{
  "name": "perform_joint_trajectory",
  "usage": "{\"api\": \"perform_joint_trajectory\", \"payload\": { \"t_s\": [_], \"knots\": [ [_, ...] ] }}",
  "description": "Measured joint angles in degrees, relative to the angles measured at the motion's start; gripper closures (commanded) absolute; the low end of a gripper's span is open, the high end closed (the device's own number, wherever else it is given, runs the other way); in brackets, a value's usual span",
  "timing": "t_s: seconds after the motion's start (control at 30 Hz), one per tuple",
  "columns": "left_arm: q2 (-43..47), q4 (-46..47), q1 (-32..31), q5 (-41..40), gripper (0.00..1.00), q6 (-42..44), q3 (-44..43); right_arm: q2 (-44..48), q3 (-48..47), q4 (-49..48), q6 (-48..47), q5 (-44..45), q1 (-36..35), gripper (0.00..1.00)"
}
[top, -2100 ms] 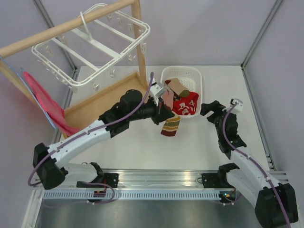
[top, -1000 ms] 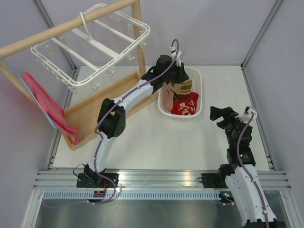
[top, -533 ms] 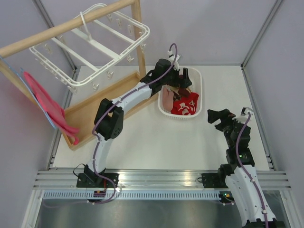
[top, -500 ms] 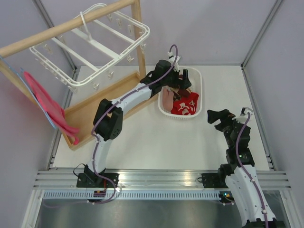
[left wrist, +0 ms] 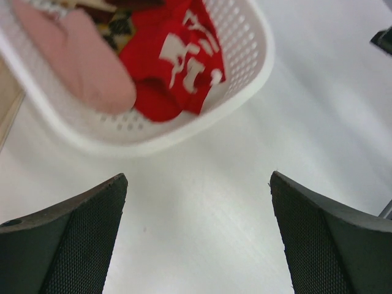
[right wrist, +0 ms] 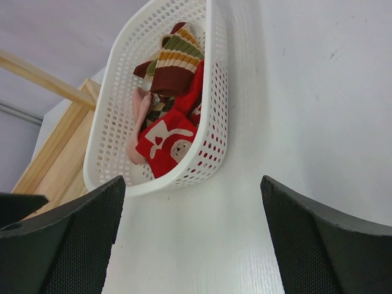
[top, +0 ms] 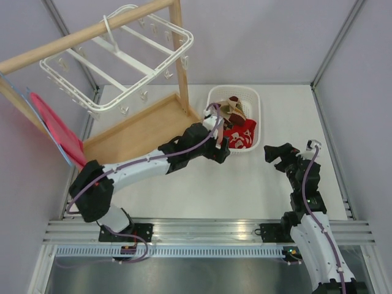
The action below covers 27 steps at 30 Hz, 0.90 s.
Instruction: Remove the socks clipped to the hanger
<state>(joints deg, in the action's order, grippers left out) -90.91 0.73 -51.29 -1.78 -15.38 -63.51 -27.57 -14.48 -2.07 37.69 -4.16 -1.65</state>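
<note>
The white hanger [top: 116,58] hangs from the wooden rail at the back left, and its clips are bare. The socks lie in the white basket [top: 256,116]: a brown striped sock [top: 233,108] on top, a red sock [top: 240,136] [left wrist: 174,58] [right wrist: 165,144] and a pale pink sock [left wrist: 79,61] [right wrist: 138,128]. My left gripper [top: 222,150] [left wrist: 197,177] is open over the table just in front of the basket, holding nothing. My right gripper [top: 275,153] [right wrist: 191,180] is open and empty, to the basket's near right.
A wooden rack [top: 141,122] with an upright post [top: 179,55] stands left of the basket. A red cloth [top: 58,131] hangs at the far left. The arms' aluminium rail [top: 202,229] runs along the near edge. Metal frame posts rise at the table corners.
My left gripper opened over the basket and let go of the striped sock. The left arm then drew back toward the near left. The right arm barely moved.
</note>
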Motion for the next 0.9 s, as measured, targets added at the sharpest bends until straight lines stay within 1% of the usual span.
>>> {"api": "perform_joint_trajectory", "payload": {
  "t_s": [0.1, 0.23, 0.3, 0.37, 0.5, 0.67, 0.8, 0.9],
  "knots": [
    [10.4, 1.3, 0.2, -3.6, 0.0, -2.0, 11.2, -0.6, 0.1, 0.1, 0.0, -0.4, 0.0, 0.06],
    [25.2, 2.8, -0.1, -7.9, 0.0, -5.0, 24.0, -1.0, 0.4, 0.0, -0.3, -0.7, 0.0, 0.06],
    [33.4, 1.6, -0.1, -10.8, 0.0, -7.0, 30.0, -1.2, 0.7, 0.0, -0.5, -0.8, 0.0, 0.06],
    [41.9, -1.6, -0.1, -14.6, 0.0, -9.6, 34.0, -1.6, 1.0, 0.1, -0.7, -1.0, 0.0, 0.06],
    [56.7, -9.5, -0.1, -22.4, 0.0, -14.1, 35.8, -2.3, 1.1, 0.4, -1.1, -1.2, 0.0, 0.06],
    [71.6, -16.9, -0.1, -28.8, 0.0, -15.7, 34.9, -2.5, 1.1, 0.4, -1.4, -1.2, 0.0, 0.06],
    [79.1, -22.0, -0.1, -32.9, 0.0, -15.7, 33.5, -2.5, 1.1, 0.5, -1.6, -1.3, 0.0, 0.06],
    [83.0, -25.3, -0.1, -35.0, 0.0, -15.8, 33.0, -2.5, 1.1, 0.7, -1.7, -1.4, 0.0, 0.06]
  ]
}}
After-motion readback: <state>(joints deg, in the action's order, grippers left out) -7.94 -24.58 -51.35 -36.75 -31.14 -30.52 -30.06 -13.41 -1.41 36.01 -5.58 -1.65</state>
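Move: The striped sock now lies on the pile in the white basket, about 22 cm ahead of the empty left hand, 8 cm to its right and 12 cm below. The pink sock is some 15 cm straight ahead of the hand; the red sock is about 13 cm ahead and 10 cm right. The wooden tray's middle is roughly 12 cm ahead and 32 cm left. From the right hand, the striped sock is about 24 cm ahead, 13 cm left. The basket of socks is left behind: the left hand, empty and still wide open, sweeps about 28 cm left and 11 cm back across the space in front of the wooden tray, level at first, then climbing some 9 cm. It swings counter-clockwise by nearly 40 degrees, its left side dipping and fingertips lifting. The right hand, also open, sinks about 2 cm. ##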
